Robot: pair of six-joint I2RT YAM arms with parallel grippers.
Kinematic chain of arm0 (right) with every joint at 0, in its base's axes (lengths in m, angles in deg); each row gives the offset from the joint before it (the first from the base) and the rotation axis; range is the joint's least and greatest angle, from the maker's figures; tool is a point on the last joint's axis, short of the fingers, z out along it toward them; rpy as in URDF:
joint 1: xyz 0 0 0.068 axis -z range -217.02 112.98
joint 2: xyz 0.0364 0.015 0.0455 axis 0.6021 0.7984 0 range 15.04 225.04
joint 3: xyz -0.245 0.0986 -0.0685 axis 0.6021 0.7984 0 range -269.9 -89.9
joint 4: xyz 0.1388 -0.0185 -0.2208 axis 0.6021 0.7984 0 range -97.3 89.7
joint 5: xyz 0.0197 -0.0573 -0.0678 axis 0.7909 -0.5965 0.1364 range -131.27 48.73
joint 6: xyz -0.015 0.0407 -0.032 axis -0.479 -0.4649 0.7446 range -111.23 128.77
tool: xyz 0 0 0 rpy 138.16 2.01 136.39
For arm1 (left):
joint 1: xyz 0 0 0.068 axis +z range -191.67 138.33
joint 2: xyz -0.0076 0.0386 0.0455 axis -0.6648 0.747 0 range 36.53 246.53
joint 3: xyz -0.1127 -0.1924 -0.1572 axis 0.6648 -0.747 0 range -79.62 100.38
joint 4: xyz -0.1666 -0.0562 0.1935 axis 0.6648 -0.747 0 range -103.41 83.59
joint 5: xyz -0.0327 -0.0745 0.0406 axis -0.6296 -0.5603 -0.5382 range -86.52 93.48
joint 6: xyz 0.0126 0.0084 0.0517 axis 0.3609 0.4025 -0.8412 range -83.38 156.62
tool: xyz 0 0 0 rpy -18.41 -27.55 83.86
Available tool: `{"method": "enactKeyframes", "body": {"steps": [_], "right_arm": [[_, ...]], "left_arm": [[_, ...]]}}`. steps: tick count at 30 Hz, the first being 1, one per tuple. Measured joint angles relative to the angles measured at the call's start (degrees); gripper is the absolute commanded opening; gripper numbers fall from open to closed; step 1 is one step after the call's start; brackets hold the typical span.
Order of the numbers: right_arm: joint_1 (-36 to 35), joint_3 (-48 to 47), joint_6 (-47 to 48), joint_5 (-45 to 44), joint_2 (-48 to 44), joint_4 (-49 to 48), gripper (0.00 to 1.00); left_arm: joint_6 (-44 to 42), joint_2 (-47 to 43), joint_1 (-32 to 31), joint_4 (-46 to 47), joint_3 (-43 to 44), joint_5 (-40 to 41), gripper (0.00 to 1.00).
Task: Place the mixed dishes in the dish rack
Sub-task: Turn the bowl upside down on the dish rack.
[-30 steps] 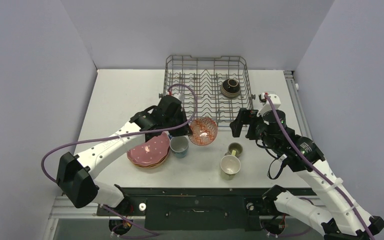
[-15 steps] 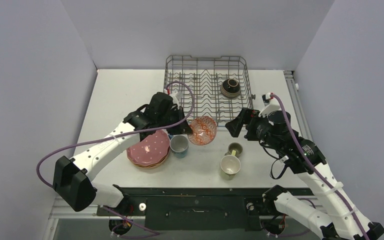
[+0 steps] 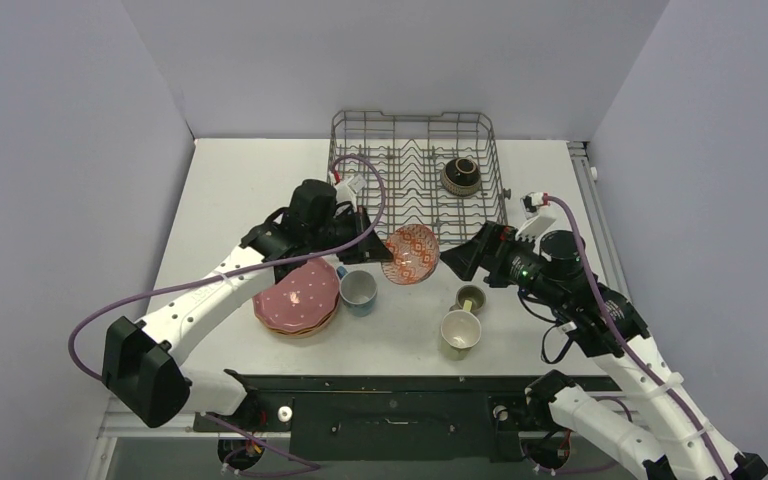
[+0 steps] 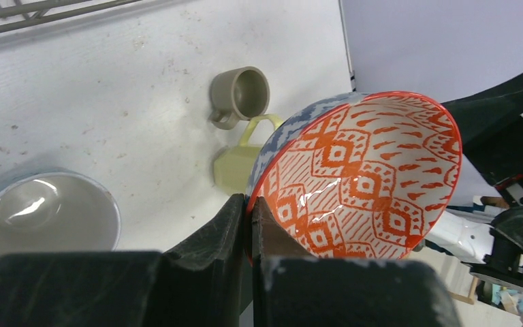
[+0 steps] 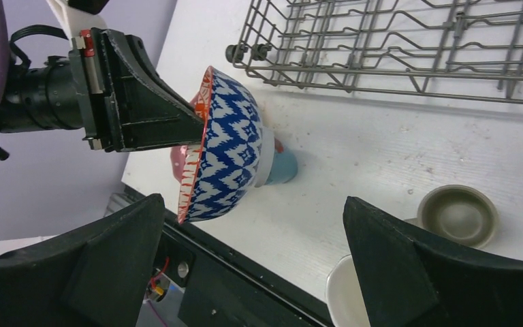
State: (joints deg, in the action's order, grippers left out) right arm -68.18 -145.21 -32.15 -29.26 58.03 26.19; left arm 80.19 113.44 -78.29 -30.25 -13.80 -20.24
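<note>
My left gripper (image 3: 380, 252) (image 4: 250, 204) is shut on the rim of the patterned bowl (image 3: 411, 255) (image 4: 368, 170) (image 5: 230, 155), blue-white outside and orange-red inside. It holds the bowl tilted on edge above the table, in front of the dish rack (image 3: 412, 114) (image 5: 395, 82). My right gripper (image 3: 457, 262) (image 5: 252, 201) stands open just right of the bowl, its fingers on either side of the bowl's base without touching. A dark-brown bowl (image 3: 460, 176) sits in the rack.
A stack of plates with the pink dotted one on top (image 3: 298, 298) lies left of a light-blue mug (image 3: 358, 290) (image 4: 41, 211). A small olive mug (image 3: 470, 298) (image 5: 457, 214) and a pale-yellow mug (image 3: 460, 332) (image 4: 235, 167) stand under my right arm.
The left gripper has tipped the patterned bowl further onto its edge and raised it slightly. The right gripper has moved left and down to the bowl, still open.
</note>
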Motion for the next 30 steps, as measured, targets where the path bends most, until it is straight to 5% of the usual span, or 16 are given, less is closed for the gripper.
{"method": "enactKeyframes", "body": {"steps": [30], "right_arm": [[0.0, 9.7, -20.0, 11.8, 1.5, -23.7, 1.0]], "left_arm": [[7.0, -3.2, 2.2, 13.9, -4.5, -7.9, 0.0]]}}
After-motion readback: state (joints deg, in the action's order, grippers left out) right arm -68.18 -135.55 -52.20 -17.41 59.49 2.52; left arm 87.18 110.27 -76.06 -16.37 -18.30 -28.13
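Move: The left hand holds the red patterned bowl by its rim, the bowl's middle about 5 cm to its right and level with it ahead; the open right gripper waits some 15 cm right and 3 cm back. From the right hand, the bowl is about 10 cm left, 3 cm ahead and slightly below. The grey mug stands 4 cm ahead and 3 cm right of the right hand, 18 cm down; the yellow mug is 6 cm back, straight below. Right hand, open, rolls and reaches 5 cm left towards the bowl; left lifts and tilts it about 4 cm. ##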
